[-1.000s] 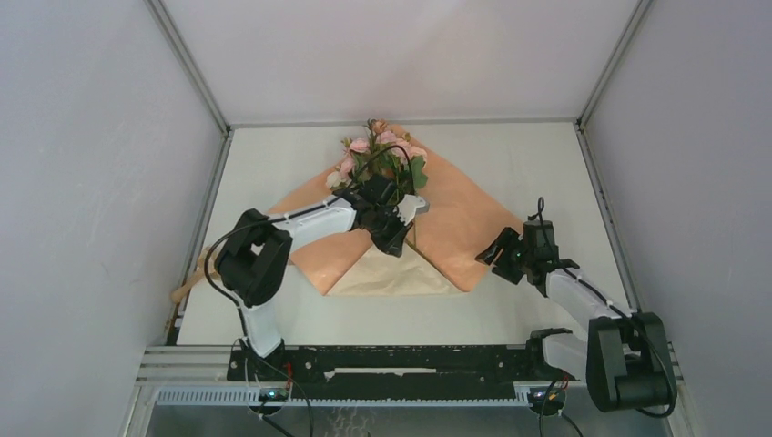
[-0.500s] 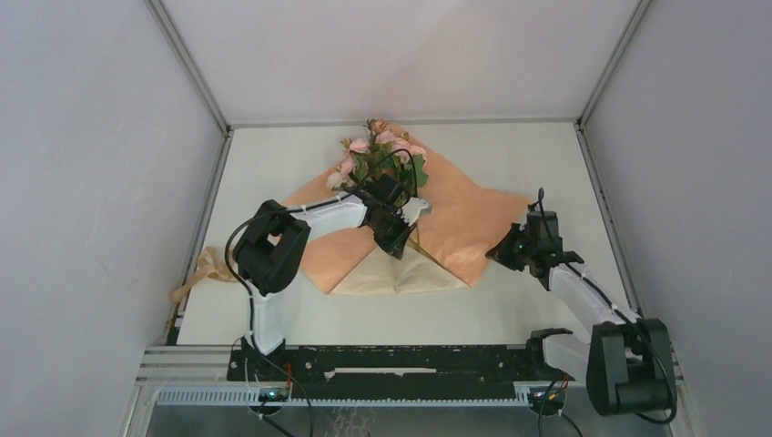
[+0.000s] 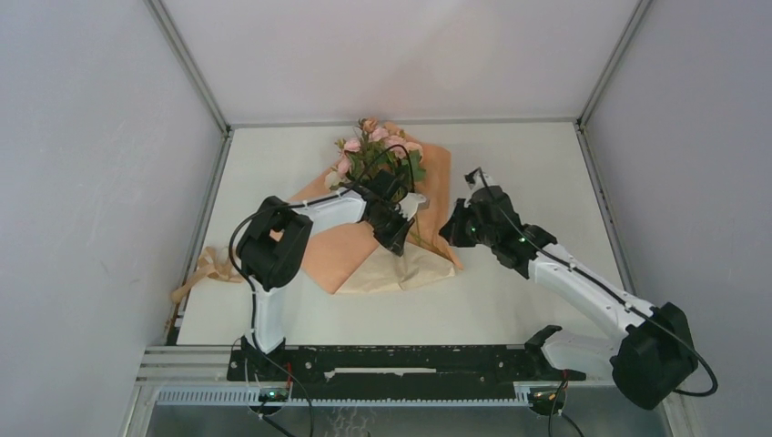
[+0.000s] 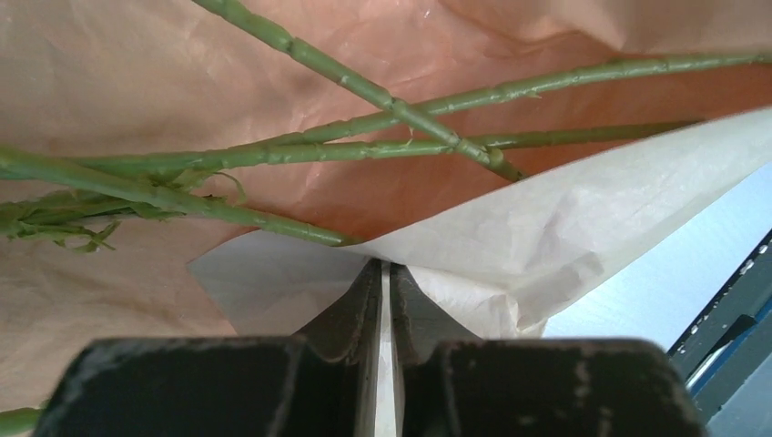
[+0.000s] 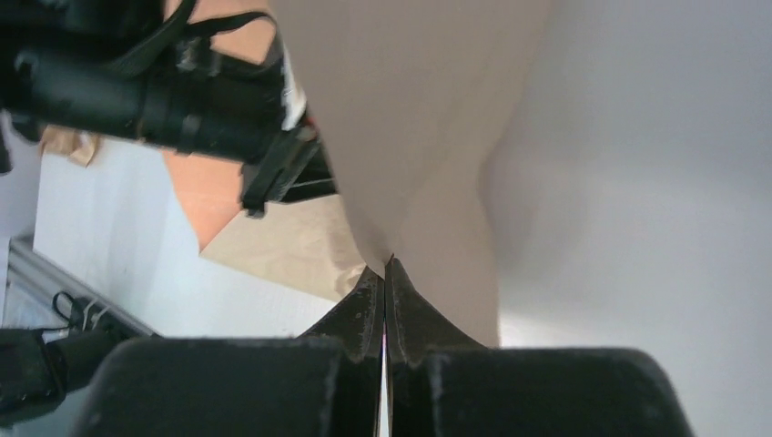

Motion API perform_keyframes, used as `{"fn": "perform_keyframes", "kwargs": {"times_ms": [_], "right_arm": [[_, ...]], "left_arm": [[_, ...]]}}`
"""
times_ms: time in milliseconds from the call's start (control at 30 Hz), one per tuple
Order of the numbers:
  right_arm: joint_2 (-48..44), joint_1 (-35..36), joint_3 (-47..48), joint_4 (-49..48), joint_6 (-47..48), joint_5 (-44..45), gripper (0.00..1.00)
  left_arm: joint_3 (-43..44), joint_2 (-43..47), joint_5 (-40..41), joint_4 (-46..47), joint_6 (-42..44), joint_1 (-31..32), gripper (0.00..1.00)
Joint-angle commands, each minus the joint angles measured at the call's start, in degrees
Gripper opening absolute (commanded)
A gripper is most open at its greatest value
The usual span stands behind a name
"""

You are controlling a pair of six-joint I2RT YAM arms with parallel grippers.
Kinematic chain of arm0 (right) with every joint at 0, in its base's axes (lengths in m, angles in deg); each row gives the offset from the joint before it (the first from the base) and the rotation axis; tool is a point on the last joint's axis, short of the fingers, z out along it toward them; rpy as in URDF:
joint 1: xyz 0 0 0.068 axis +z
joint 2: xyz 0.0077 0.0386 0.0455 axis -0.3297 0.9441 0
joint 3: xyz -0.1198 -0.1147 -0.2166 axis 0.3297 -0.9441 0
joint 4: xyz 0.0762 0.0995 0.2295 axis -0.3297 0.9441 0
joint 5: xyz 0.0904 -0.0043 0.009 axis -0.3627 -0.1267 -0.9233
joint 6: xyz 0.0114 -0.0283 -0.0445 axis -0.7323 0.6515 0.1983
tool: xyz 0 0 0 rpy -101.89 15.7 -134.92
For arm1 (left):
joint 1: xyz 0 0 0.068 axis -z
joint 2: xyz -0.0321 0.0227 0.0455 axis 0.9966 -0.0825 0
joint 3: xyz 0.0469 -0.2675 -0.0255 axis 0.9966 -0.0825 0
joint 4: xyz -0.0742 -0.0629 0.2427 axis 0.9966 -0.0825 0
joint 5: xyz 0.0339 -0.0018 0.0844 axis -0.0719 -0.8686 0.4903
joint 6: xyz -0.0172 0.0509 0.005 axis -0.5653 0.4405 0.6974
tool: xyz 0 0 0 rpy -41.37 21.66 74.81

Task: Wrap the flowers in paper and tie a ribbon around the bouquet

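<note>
The flowers [image 3: 373,146], pink blooms on long green stems [image 4: 364,86], lie on the peach paper [image 3: 328,255] in the middle of the table. My left gripper [image 3: 398,244] sits at the stems' lower end, shut on a pale folded edge of the paper [image 4: 564,218], which is pinched between its fingertips [image 4: 384,269]. My right gripper [image 3: 452,229] is shut on the paper's right flap [image 5: 410,109] and holds it lifted and drawn in beside the stems. The ribbon [image 3: 208,269] lies in a limp heap at the table's left edge, away from both grippers.
White walls with metal corner posts [image 3: 187,64] enclose the table on three sides. A black rail [image 3: 391,364] carrying both arm bases runs along the near edge. The left arm [image 5: 137,100] crosses the upper left of the right wrist view.
My right gripper has shut on the paper's right corner and carried it up and left toward the stems, folding the right flap inward. The left gripper has stayed clamped on the paper.
</note>
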Motion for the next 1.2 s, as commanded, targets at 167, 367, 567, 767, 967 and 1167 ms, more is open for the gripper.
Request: {"fn": "perform_keyframes", "kwargs": {"times_ms": [167,367,567,767,967,1167], "right_arm": [[10.1,10.9,4.7,-12.6,-2.4,-0.9,0.00],[16.4,14.1,5.1,-18.1,-3.9,-2.7,0.00],[18.6,13.9,5.5,-10.8,-0.1,3.3,0.26],[11.4,13.4,4.4,4.2,5.5,16.9,0.79],[2.2,4.3,-10.7,-0.6,1.5,5.6,0.98],[-6.0,-3.3,-22.1,-10.0,-7.4,-1.6,0.97]], "left_arm": [[1.6,-3.7,-1.4,2.6,-2.6,-2.7,0.12],[0.9,-4.3,-2.9,4.4,-4.0,-4.1,0.12],[0.5,-5.0,-3.3,4.8,-4.3,-4.6,0.12],[-0.2,-4.8,-2.9,5.0,-3.8,-4.7,0.12],[-0.4,-4.6,-2.7,5.1,-3.6,-4.8,0.12],[-0.4,-4.4,-2.8,5.0,-3.5,-4.7,0.12]]}}
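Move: The paper's right flap is pinched in my right fingers. The cream bottom fold it is being carried over has its middle about 9 cm to that hand's left, 3 cm back and 14 cm below. The stems stand some 6 cm ahead, 6 cm left and 13 cm below; the flower heads are about 28 cm ahead and 14 cm left. From my left hand, the bottom fold's middle lies about 5 cm back and 1 cm right, about level. With my right hand I carry the pinched flap about 10 cm left and 5 cm down over the bottom fold, turning slightly counter-clockwise. Then I open wide, let the flap go and swing back right some 14 cm while sinking towards the fold's right tip. My closed left fingertips stay down on the bottom fold beside the stems and drag it about 2 cm forward. ##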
